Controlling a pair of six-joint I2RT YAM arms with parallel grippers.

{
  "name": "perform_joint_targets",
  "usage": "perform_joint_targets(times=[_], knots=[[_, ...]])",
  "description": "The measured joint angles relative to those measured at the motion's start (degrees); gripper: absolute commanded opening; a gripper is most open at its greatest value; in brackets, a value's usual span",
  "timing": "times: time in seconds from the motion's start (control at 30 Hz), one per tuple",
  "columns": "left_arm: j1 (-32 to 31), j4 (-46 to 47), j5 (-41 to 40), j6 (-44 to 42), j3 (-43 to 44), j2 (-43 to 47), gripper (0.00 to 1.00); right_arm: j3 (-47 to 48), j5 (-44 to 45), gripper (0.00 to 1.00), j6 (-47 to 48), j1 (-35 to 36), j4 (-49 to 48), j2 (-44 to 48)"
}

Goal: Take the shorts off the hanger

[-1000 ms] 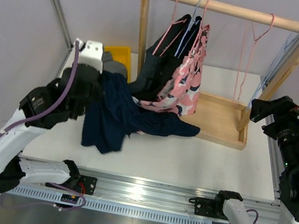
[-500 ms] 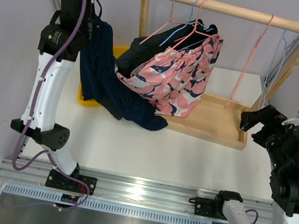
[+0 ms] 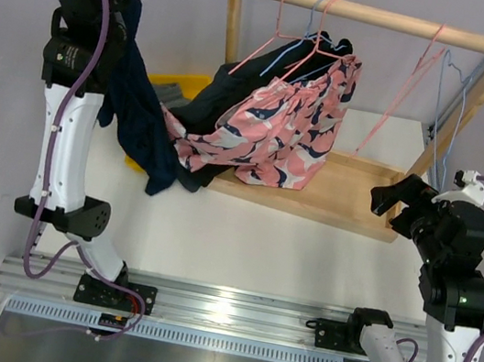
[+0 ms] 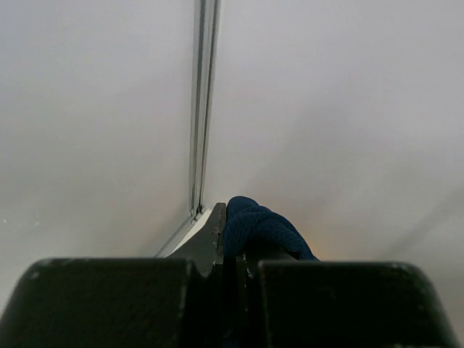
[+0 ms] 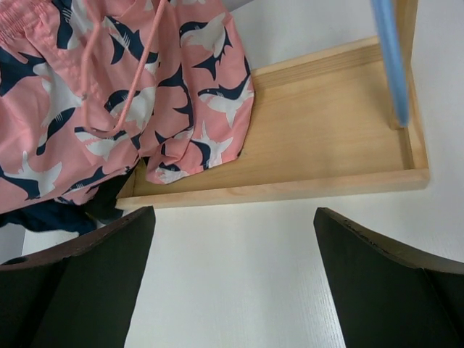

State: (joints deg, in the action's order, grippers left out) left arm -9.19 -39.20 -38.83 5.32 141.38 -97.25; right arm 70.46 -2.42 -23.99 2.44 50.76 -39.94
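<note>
My left gripper [image 3: 122, 10] is raised high at the far left and is shut on the navy shorts [image 3: 141, 118], which hang down from it with the lower end near the table. In the left wrist view a fold of navy fabric [image 4: 261, 228] is pinched between the closed fingers [image 4: 216, 235]. The pink patterned shorts [image 3: 280, 122] and a black pair [image 3: 224, 94] hang slanted to the left on hangers from the wooden rack [image 3: 372, 17]. My right gripper [image 3: 390, 196] is open and empty above the table in front of the rack's base; its view shows the pink shorts [image 5: 109, 109].
A yellow bin [image 3: 176, 84] with grey fabric stands behind the navy shorts at the left. An empty pink hanger [image 3: 404, 87] and blue hangers [image 3: 447, 95] hang at the rack's right end. The rack's wooden base tray [image 5: 326, 138] lies ahead of my right gripper.
My left arm has swung up and to the left, lifting the navy shorts off the table. The pink and black shorts have swung left on their hangers. My right gripper has moved left.
</note>
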Motion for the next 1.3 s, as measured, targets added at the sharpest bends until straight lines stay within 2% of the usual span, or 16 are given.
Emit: perform_joint_targets(times=[0.27,0.4,0.73,0.9,0.93,0.97,1.03,1.07,1.17,1.3], knots=[[0.00,10.88,-3.26,-3.67,-0.59,6.32,0.00,-3.98,-2.69,0.99,-0.81,0.00,-3.69,0.00],[0.00,15.37,-2.67,-4.92,2.67,5.35,0.00,-4.00,-3.28,0.99,-0.81,0.00,-4.37,0.15],[0.02,20.44,6.10,-3.91,4.44,-10.03,0.00,-6.34,-3.91,0.99,-0.76,0.00,-5.20,2.29],[0.02,17.88,11.08,-0.92,-1.66,-16.48,0.01,-7.15,-4.98,0.99,-0.50,0.00,-5.29,2.75],[0.02,17.25,11.80,-0.07,-4.44,-16.65,0.04,-7.13,-5.97,0.99,-0.37,0.00,-5.57,2.89],[0.02,16.57,12.31,0.76,-7.32,-16.65,0.25,-7.13,-7.02,0.99,-0.33,0.00,-5.99,3.06],[0.02,16.11,12.48,2.21,-13.31,-16.24,0.83,-6.95,-10.32,0.99,0.04,-0.02,-7.04,3.15],[0.02,15.96,12.55,2.93,-16.09,-16.00,0.99,-6.47,-12.11,0.99,0.11,-0.04,-7.50,2.89],[0.07,13.31,12.37,6.62,-21.44,-15.17,0.99,-2.80,-17.44,1.00,0.07,-0.02,-9.55,0.70],[-0.11,8.72,12.50,10.38,-27.23,-11.04,0.99,6.93,-23.04,0.99,-1.27,0.11,-13.84,-5.16]])
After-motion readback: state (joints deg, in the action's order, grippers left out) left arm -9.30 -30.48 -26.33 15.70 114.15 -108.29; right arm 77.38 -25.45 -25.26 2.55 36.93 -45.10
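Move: My left hand has the navy shorts pinched high up, with the yellow bin (grey shorts already in it) about 12 cm ahead, 4 cm to its right and some 54 cm below. The hanging black shorts are roughly 5 cm ahead and 26 cm right of that hand, the pink shorts level with it and 31 cm right, both about 33 cm lower. From my open right hand the pink shorts lie some 19 cm ahead, 28 cm left and 10 cm lower; an empty pink hanger is 22 cm ahead and 3 cm left. I wind up and throw: my left hand, still pinching the navy shorts, lifts about 10 cm and draws back with the fingers tipping up, then whips forward and steeply down over the bin, wrist tipping down, and springs wide open midway through the drop, letting go. My open right hand hovers, then swings left and up, turning some 20 degrees counter-clockwise to face the pink shorts. ##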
